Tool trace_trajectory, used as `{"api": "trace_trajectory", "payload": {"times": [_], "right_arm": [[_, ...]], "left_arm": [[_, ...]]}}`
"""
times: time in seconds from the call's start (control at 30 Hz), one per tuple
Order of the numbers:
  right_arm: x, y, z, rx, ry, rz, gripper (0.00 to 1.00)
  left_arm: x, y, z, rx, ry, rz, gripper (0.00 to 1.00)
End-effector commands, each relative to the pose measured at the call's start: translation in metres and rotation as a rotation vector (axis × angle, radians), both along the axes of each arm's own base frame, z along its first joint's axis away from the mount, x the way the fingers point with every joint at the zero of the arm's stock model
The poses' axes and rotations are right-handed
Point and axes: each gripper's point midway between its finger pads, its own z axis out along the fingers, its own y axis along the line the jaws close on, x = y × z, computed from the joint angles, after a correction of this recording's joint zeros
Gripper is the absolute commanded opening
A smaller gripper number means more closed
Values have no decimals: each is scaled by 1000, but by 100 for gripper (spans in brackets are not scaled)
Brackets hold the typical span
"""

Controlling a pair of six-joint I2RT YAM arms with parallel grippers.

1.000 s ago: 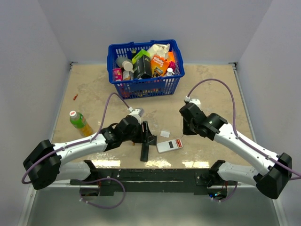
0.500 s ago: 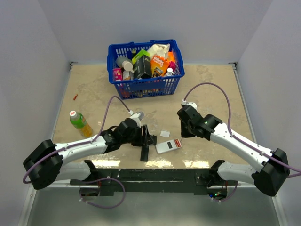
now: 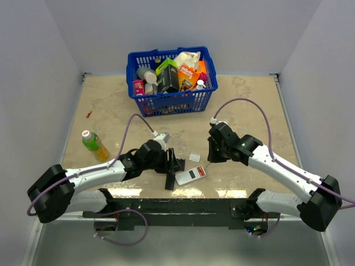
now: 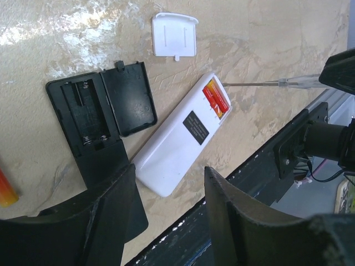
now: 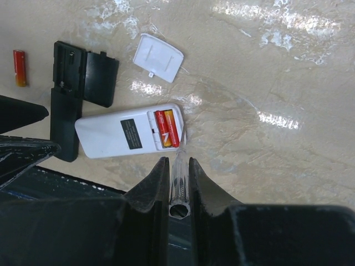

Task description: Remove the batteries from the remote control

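Observation:
A white remote (image 3: 190,175) (image 4: 183,136) (image 5: 119,136) lies back up with its compartment open, two red batteries (image 4: 216,98) (image 5: 169,128) still seated in it. Its white cover (image 4: 175,34) (image 5: 158,57) lies apart. My right gripper (image 5: 178,183) (image 3: 212,157) is shut on a clear-handled screwdriver (image 4: 272,83), whose tip touches the remote's battery end. My left gripper (image 4: 169,177) (image 3: 173,160) stands open over the remote's other end, holding nothing. A black remote (image 4: 89,127) (image 5: 66,105) lies beside it, empty, with its cover (image 4: 130,97). One loose battery (image 5: 20,68) lies on the table.
A blue basket (image 3: 172,100) full of goods stands at the back centre. A green bottle (image 3: 93,142) stands at the left, a small red bit (image 3: 88,114) beyond it. The black mounting rail (image 3: 177,208) runs along the near edge, close to the remotes.
My right gripper has come down and left with the screwdriver. The white remote has slid left and turned, toward my left gripper. The left arm has barely moved.

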Motion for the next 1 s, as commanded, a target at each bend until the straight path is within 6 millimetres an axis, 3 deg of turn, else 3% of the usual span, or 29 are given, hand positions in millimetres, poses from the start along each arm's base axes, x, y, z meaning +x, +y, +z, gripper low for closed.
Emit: {"api": "trace_trajectory", "payload": {"times": [0.0, 0.13, 0.23, 0.4, 0.53, 0.7, 0.83, 0.97], "right_arm": [[3, 2, 16, 28, -36, 0, 0], [5, -3, 41, 42, -100, 10, 0], [3, 3, 58, 106, -140, 42, 0], [-12, 21, 42, 153, -55, 159, 0], [-12, 22, 36, 136, -42, 185, 0], [-6, 26, 43, 131, -72, 210, 0], [1, 21, 41, 97, -118, 223, 0], [4, 12, 30, 31, -104, 212, 0]], "left_arm": [[2, -9, 16, -55, -46, -34, 57], [-1, -16, 19, -72, -46, -74, 56], [-6, -23, 18, -78, -37, -106, 53], [-18, -37, 12, -97, -19, -141, 48], [-27, -46, -1, -89, 16, -179, 42], [-27, -48, -11, -71, 14, -172, 24], [-27, -42, -26, -25, 29, -165, 0], [-26, -35, -35, 14, 34, -143, 0]]}}
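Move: The white remote's middle lies about 8 cm to the left hand's right, 3 cm back and 6 cm below; the black remote is some 3 cm back, almost under that hand. A loose battery is about 6 cm to its left and 1 cm ahead. From the right hand, which already holds the screwdriver, the white remote's exposed batteries are about 4 cm left, 4 cm back and 11 cm down; the white cover is 7 cm left, 2 cm ahead. To the white remote's left end comes the left hand, swinging right, back and down about 6 cm in all, turning some 10 degrees clockwise while its half-open fingers shut, their tips ending on that end. The right hand lifts the held screwdriver about 4 cm, then sinks partway and shifts slightly left and back, turning counter-clockwise so the tip hangs at the battery compartment. ##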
